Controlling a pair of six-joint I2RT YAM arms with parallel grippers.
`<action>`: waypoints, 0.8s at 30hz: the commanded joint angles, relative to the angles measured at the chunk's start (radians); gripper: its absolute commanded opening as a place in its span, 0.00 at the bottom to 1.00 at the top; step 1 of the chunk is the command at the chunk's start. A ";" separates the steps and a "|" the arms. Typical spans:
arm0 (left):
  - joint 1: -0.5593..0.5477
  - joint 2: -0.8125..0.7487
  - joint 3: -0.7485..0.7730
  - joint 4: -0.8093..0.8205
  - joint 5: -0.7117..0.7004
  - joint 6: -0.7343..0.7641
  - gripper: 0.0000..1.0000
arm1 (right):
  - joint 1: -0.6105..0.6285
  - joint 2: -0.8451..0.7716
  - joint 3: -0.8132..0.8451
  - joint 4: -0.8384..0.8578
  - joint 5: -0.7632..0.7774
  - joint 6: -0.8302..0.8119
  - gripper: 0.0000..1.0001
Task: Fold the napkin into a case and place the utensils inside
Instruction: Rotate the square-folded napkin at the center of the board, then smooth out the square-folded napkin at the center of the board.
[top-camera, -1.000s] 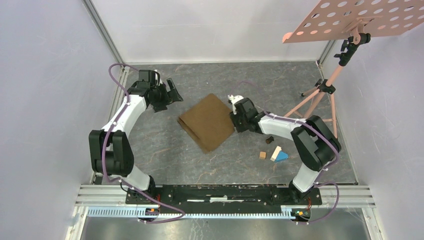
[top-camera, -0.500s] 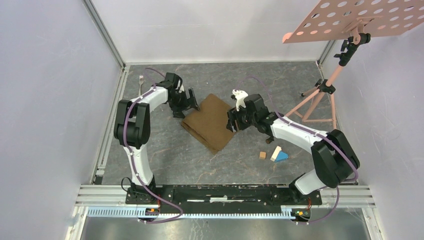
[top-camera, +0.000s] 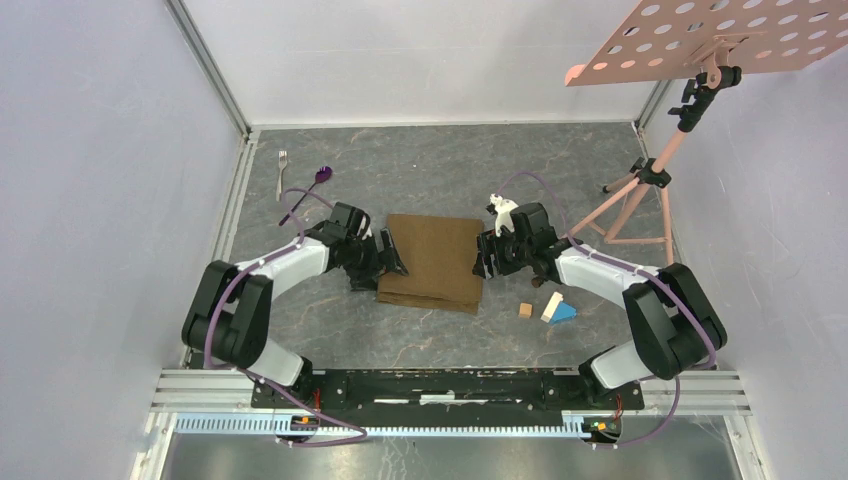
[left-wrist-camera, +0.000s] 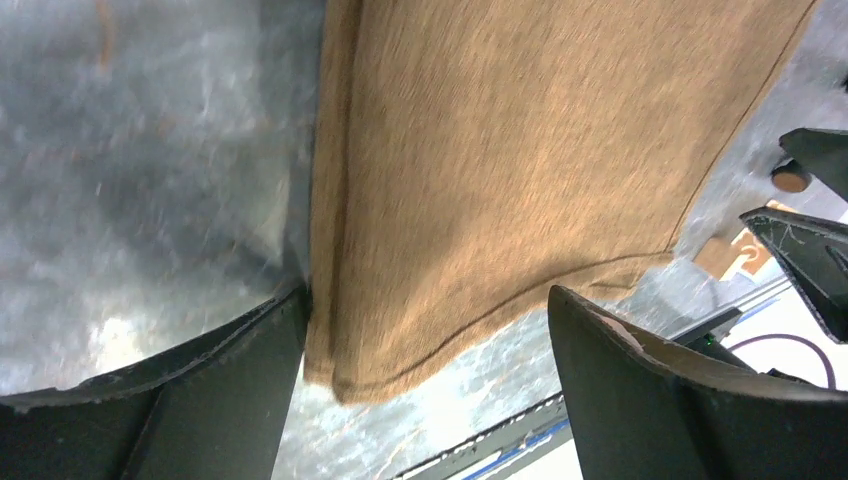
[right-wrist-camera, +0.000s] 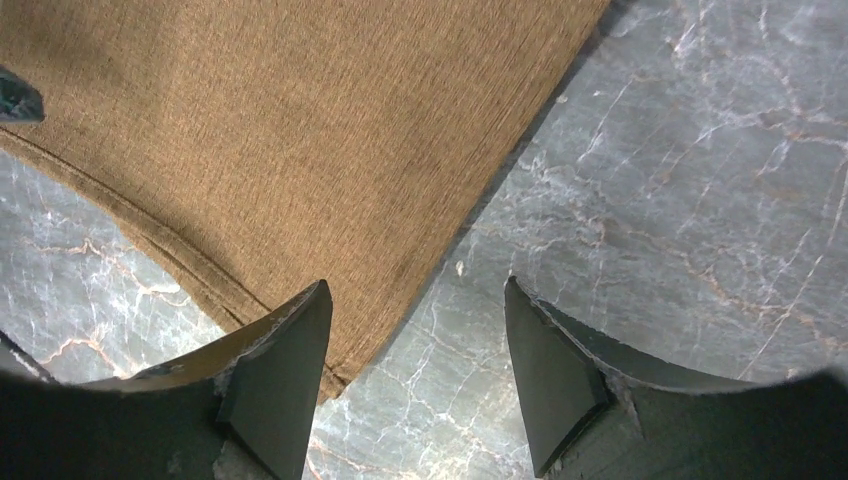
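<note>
The brown napkin (top-camera: 432, 262) lies folded flat on the grey table, its edges roughly square to the table. My left gripper (top-camera: 388, 262) is at its left edge, open; in the left wrist view the napkin's near corner (left-wrist-camera: 480, 200) lies between the spread fingers of that gripper (left-wrist-camera: 428, 300), ungripped. My right gripper (top-camera: 483, 256) stands open at the napkin's right edge. In the right wrist view the cloth (right-wrist-camera: 280, 120) reaches under one finger of it (right-wrist-camera: 416, 290). The silver fork (top-camera: 283, 160) and the purple spoon (top-camera: 321, 175) lie at the far left.
Small wooden blocks (top-camera: 525, 310) (top-camera: 551, 305) and a blue block (top-camera: 565, 314) lie near the right arm, with a small dark piece (top-camera: 538, 281) beside them. A pink music stand's tripod (top-camera: 640, 190) occupies the far right. Walls enclose the table.
The napkin has turned and slid nearer, now lying square. My left arm swung from the far left to its left edge, uncovering the fork and spoon. The right gripper opened and let go of the cloth.
</note>
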 joint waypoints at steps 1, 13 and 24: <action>-0.008 -0.129 -0.054 -0.026 -0.070 -0.053 0.96 | 0.003 -0.058 -0.051 -0.024 -0.038 0.049 0.71; -0.009 -0.211 -0.149 0.001 -0.034 -0.060 0.65 | 0.112 -0.159 -0.197 0.052 -0.083 0.220 0.51; -0.010 -0.187 -0.150 0.010 -0.038 -0.042 0.38 | 0.126 -0.148 -0.202 0.063 -0.055 0.239 0.31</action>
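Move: The folded napkin's near-left corner is about 5 cm back from the left hand, 1 cm to its left and 1 cm lower; its near-right corner is about 9 cm back from the right hand, 2 cm left and 3 cm down. The wooden block lies some 9 cm back and 8 cm right of the right hand, the dark knob about 3 cm back and 10 cm right, both about 3 cm below. The napkin's two near corners are taken between the fingers, one per hand. The right hand draws back about 8 cm along the right edge, sinking slightly, then eases left as its fingertips tilt some 10 degrees towards the base; the left backs off about 4 cm and a little left, lifting slightly and settling again. Both grippers close partway, the left fingers straddling the cloth, the right ones tight up to their corner. ##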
